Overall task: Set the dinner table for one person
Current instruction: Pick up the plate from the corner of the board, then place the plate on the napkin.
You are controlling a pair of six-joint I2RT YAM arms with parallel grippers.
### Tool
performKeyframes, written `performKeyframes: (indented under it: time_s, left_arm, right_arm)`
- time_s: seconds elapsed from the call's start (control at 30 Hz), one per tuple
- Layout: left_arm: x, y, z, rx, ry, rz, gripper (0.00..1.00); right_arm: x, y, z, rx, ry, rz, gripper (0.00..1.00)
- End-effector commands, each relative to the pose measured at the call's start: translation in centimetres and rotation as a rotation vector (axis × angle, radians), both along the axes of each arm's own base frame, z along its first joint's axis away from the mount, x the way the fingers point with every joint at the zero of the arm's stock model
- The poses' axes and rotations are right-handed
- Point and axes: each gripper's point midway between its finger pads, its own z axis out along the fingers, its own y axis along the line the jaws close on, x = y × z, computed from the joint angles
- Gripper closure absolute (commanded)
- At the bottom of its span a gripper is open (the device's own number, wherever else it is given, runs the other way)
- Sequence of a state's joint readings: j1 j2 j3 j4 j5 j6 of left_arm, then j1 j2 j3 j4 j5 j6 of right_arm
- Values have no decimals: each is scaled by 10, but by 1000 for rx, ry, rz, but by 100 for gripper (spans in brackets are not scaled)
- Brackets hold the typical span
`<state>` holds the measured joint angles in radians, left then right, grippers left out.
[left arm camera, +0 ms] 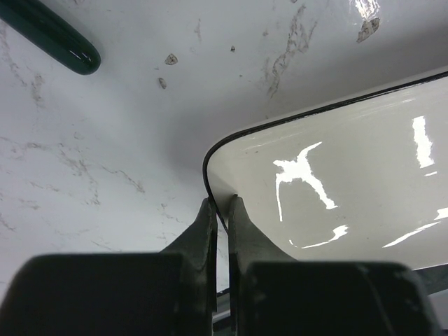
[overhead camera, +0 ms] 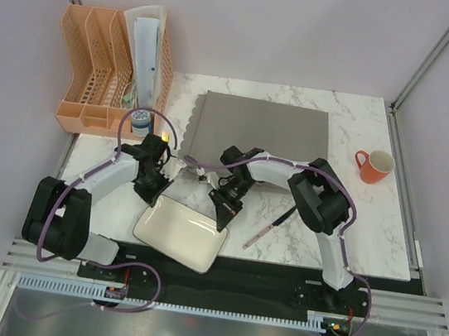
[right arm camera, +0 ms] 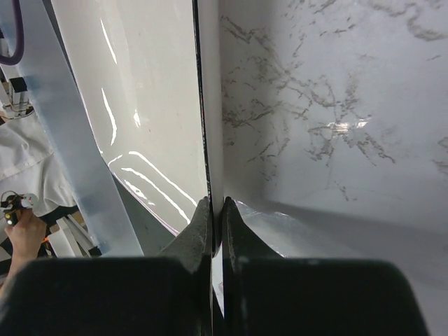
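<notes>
A white rectangular plate (overhead camera: 180,233) with a thin black rim is held between both grippers over the near left part of the marble dinner table (overhead camera: 350,227). Its near corner reaches past the table's front edge. My left gripper (overhead camera: 157,192) is shut on the plate's left rim; the left wrist view shows its fingertips (left arm camera: 222,203) pinching the rim of the plate (left arm camera: 350,182). My right gripper (overhead camera: 225,210) is shut on the plate's right rim; the right wrist view shows its fingertips (right arm camera: 215,203) clamping the edge of the plate (right arm camera: 140,105).
A grey scallop-edged placemat (overhead camera: 262,136) lies at the back centre. An orange mug (overhead camera: 374,166) stands at the right. A utensil (overhead camera: 269,227) lies near the front edge. An orange file organizer (overhead camera: 109,68) and a blue cup (overhead camera: 141,120) stand at the back left. A dark green handle (left arm camera: 52,38) lies near the left gripper.
</notes>
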<state>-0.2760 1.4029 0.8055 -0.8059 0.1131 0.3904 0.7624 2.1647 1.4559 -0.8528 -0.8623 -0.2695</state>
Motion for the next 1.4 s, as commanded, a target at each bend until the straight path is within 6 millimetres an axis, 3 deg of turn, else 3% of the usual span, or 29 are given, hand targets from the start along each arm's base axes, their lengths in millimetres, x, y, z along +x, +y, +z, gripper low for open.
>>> performKeyframes:
  time_s: [0.0, 0.3, 0.47, 0.67, 0.73, 0.83, 0.93, 1.0, 1.13, 1.23, 1.37]
  left_arm:
    - [-9, -27, 2, -131, 40, -59, 98]
    - [24, -39, 51, -191, -160, -92, 98]
    - [36, -58, 75, -228, -223, -135, 98]
    - [63, -84, 88, -218, -267, -156, 98]
    - [71, -90, 88, -217, -269, -156, 98]
    - [93, -101, 105, -237, -323, -155, 98]
    - [117, -115, 130, -274, -381, -162, 98]
    - [126, -121, 135, -284, -391, -167, 98]
    - [148, -137, 162, -311, -451, -176, 98]
    - [162, -147, 170, -325, -465, -175, 98]
    - [175, -160, 163, -327, -443, -186, 98]
  right_arm:
    - [32, 14, 7, 66, -169, -8, 100]
    - [48, 5, 65, 96, -363, -13, 100]
    - [48, -5, 75, 89, -396, -28, 100]
    - [68, -14, 78, 63, -437, -79, 100]
    - [80, -19, 82, 59, -467, -113, 100]
    - [105, -36, 92, 24, -554, -184, 100]
    - [133, -57, 109, 0, -636, -281, 100]
    - [154, -75, 124, -32, -739, -346, 100]
    - [176, -98, 154, -44, -847, -444, 100]
    - [195, -115, 168, -66, -890, -510, 100]
    - [219, -136, 172, -117, -931, -558, 100]
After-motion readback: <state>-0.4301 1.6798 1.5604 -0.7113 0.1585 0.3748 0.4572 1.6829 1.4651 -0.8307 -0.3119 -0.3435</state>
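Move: The left fingers already hold the plate's far-left corner and the right fingers its far-right corner; the plate's middle is about 8 cm right and 7 cm back of the left hand. The grey placemat's centre lies roughly 22 cm ahead and 28 cm right of the left hand, or 27 cm ahead and 9 cm right of the right one, just below both. The fork is 13 cm straight ahead of the left hand; the knife is 14 cm right and 3 cm ahead of the right hand. Forward, up and to the right, both hands carry the plate together from the near table edge towards the placemat, their rise flattening midway before it resumes: each goes nearly 20 cm forward, 13 cm right and about 15 cm up. Both keep their pinch while the fingertips swing forward, the right wrist by some 45 degrees to point nearly straight down. ##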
